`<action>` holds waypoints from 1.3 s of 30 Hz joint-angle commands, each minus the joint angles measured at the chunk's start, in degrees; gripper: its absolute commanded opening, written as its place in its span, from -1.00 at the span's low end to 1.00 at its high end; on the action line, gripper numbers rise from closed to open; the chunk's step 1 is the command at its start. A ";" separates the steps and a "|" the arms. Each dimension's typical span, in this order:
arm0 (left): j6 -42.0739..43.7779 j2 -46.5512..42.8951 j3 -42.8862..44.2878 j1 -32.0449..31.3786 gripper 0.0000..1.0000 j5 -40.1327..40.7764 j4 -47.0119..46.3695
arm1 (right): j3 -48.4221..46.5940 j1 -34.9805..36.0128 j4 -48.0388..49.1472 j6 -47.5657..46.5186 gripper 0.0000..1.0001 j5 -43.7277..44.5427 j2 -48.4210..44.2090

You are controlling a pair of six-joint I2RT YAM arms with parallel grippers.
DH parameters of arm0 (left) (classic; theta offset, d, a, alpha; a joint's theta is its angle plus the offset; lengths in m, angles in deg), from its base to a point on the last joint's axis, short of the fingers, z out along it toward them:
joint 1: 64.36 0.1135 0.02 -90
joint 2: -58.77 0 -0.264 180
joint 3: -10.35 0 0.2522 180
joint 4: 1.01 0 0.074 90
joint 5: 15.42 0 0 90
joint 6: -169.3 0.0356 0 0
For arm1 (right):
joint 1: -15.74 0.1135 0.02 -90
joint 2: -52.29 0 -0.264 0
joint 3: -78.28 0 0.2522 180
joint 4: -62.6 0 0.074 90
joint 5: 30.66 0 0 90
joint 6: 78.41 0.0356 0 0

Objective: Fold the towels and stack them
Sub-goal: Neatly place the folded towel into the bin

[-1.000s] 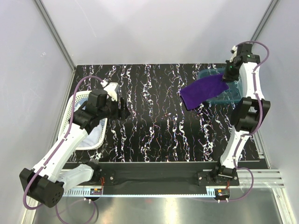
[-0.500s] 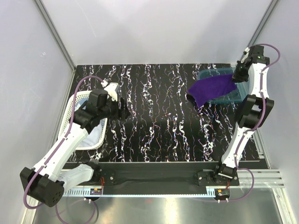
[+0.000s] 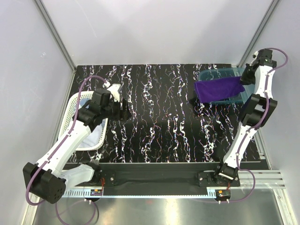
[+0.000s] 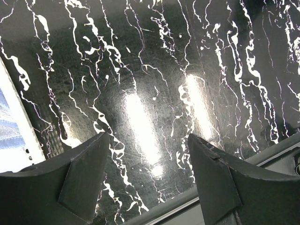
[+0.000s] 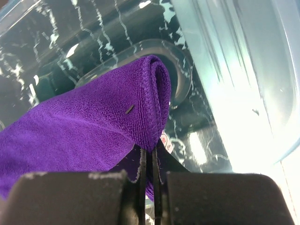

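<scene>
A deep purple towel (image 3: 218,89) hangs stretched over the translucent teal bin (image 3: 212,73) at the back right. My right gripper (image 3: 245,78) is shut on the towel's right end, at the far right edge. In the right wrist view the closed fingers (image 5: 149,157) pinch a folded hem of the purple towel (image 5: 93,122) above the bin's floor. My left gripper (image 3: 123,109) hovers open over the bare tabletop, left of centre. In its own view the left gripper (image 4: 146,138) holds nothing. A pale blue-white towel (image 3: 96,136) lies in the white basket (image 3: 73,110).
The white perforated basket sits at the table's left edge, under my left arm; its rim (image 4: 18,117) shows at the left of the left wrist view. The teal bin's wall (image 5: 243,70) rises right beside my right gripper. Enclosure walls stand close on both sides.
My right gripper has moved right, pulling the purple towel across the bin. The left arm has shifted only slightly, its gripper still open.
</scene>
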 commanded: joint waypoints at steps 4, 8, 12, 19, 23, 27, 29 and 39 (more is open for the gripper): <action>0.90 0.17 0.89 0.20 0.49 -1.07 -1.99 | -1.64 -0.15 5.30 -0.99 -1.00 2.10 1.88; 0.98 0.17 0.71 0.20 0.49 -0.63 -2.26 | -2.68 -0.41 6.28 -2.93 -1.00 3.16 4.51; 1.07 1.40 1.15 0.20 0.49 -0.81 -1.91 | -2.87 -0.85 7.86 -3.45 -1.00 4.12 6.18; 0.99 2.28 1.85 0.20 0.50 -1.33 -2.61 | -3.83 -2.08 9.79 -4.42 -1.00 8.43 8.82; 0.98 3.68 2.38 0.20 0.50 -2.30 -2.35 | -3.75 -3.14 10.58 -4.07 -1.00 9.04 8.56; 0.81 3.60 2.20 0.20 0.51 -3.44 -2.96 | -4.27 -3.14 10.50 -4.86 -1.00 11.24 8.64; 0.72 3.77 2.38 0.37 0.51 -3.62 -3.05 | -4.89 -3.23 10.41 -5.30 -0.97 13.52 9.00; 0.63 3.68 2.20 0.28 0.52 -3.01 -2.96 | -4.54 -3.58 10.23 -2.85 0.01 11.61 6.63</action>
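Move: The right hand holds one end of the folded purple towel over the bin. The bin's centre is about 3 cm to its left, level with it fore and aft, and 7 cm below; the towel's middle trails about 11 cm left, 2 cm back and 3 cm lower. From the idle left hand, the bin's centre lies roughly 51 cm right, 23 cm ahead and 14 cm below. The right hand lowers, then draws the towel rightward into the bin, about 8 cm across, and opens its fingers. ##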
